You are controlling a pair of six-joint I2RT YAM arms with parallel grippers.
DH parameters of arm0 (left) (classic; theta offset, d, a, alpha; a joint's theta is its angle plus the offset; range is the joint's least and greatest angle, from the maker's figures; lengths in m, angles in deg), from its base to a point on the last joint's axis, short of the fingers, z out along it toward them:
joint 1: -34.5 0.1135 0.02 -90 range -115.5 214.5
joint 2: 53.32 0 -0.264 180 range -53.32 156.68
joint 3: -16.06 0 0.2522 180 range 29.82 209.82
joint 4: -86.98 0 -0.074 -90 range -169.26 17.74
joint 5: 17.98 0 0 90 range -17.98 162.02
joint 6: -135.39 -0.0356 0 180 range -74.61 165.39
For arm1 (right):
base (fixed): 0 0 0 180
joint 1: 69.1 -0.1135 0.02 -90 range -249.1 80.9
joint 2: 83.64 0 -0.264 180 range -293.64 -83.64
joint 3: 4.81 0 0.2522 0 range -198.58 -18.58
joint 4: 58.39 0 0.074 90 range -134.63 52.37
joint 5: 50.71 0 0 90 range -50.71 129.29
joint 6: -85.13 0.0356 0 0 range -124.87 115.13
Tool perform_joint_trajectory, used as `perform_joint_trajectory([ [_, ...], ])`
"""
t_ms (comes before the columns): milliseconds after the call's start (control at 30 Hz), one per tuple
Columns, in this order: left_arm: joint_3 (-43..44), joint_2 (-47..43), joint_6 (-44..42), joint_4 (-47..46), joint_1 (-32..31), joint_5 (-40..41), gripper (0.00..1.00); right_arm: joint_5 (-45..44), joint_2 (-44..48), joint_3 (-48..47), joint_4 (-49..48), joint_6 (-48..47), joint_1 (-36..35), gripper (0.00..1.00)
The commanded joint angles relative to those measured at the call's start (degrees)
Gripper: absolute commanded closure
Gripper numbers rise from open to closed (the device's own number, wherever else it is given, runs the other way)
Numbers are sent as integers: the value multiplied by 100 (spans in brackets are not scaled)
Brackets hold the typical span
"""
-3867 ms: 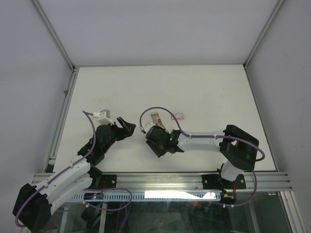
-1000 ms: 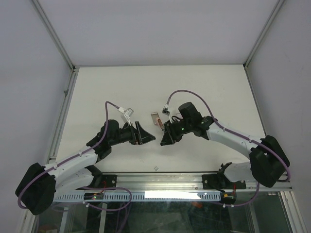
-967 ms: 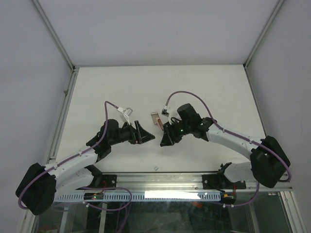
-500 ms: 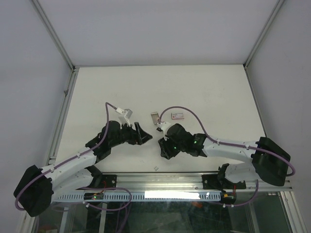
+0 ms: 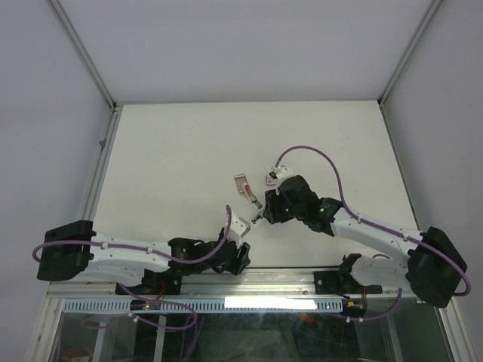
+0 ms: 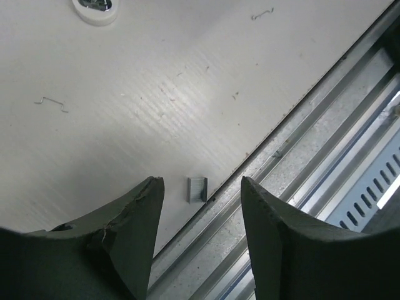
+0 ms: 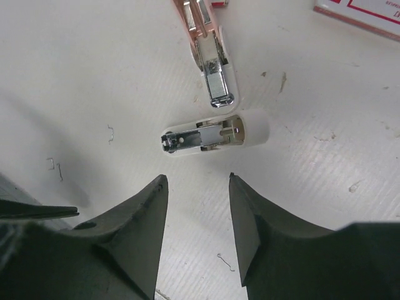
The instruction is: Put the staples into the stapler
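The stapler (image 7: 209, 56) lies opened out in a V, its pink half (image 5: 242, 185) pointing away and its white half (image 7: 215, 136) lying crosswise with the metal channel showing. My right gripper (image 7: 195, 181) (image 5: 260, 216) stands open just short of the white half, touching nothing. A corner of the red-and-white box of staples (image 7: 365, 14) shows beyond the stapler. My left gripper (image 6: 201, 182) (image 5: 240, 260) is low at the table's near edge, open, with a small silvery strip of staples (image 6: 197, 189) on the table between its fingertips.
An aluminium rail (image 6: 300, 156) runs along the table's near edge right beside the strip. Single loose staples (image 6: 51, 103) (image 7: 225, 261) lie scattered on the white table. A white round piece (image 6: 94, 7) sits at the far edge of the left wrist view.
My left arm has swung from beside the stapler down to the near edge and its jaws have narrowed. My right gripper has moved to the right side of the stapler and opened a little wider.
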Motion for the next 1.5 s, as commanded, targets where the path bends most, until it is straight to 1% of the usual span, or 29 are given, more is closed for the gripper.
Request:
perform_joint_trajectory([
  [0,352,118,380,360,-296,1005,46,-87,376,10,-141,130,134,53],
  [200,418,194,522,513,-512,964,47,-107,516,69,-135,137,235,53],
  [367,457,425,438,513,-734,1032,47,-117,554,104,-147,122,305,53],
  [667,738,978,338,646,-980,1307,56,-39,582,122,-178,112,390,53],
  [800,809,1107,355,758,-1041,1369,62,-18,573,131,-183,103,424,53],
  [967,924,1303,365,947,-1145,1470,64,24,531,124,-211,93,455,53],
  [1100,1007,1443,391,1065,-1229,1515,72,24,537,112,-201,79,481,53],
  [1267,953,1391,519,1118,-1254,1471,82,26,621,97,-149,50,524,53],
  [1400,901,1102,632,1085,-1213,1588,86,152,739,70,-126,46,588,53],
  [1467,898,854,557,881,-991,1422,87,292,783,46,-146,61,604,53],
])
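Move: The small strip of staples lies just under the left hand, about 2 cm back and 3 cm below its fingertips. The open white stapler is some 9 cm ahead of that hand and 5 cm to its right; the pink stapler is about 16 cm ahead and 3 cm to the right, both roughly 3 cm lower. From the right hand the staples are about 11 cm back, 9 cm left and 7 cm down. The left hand sinks and draws back about 3 cm, pinching the staples, while the right drifts right and forward. ##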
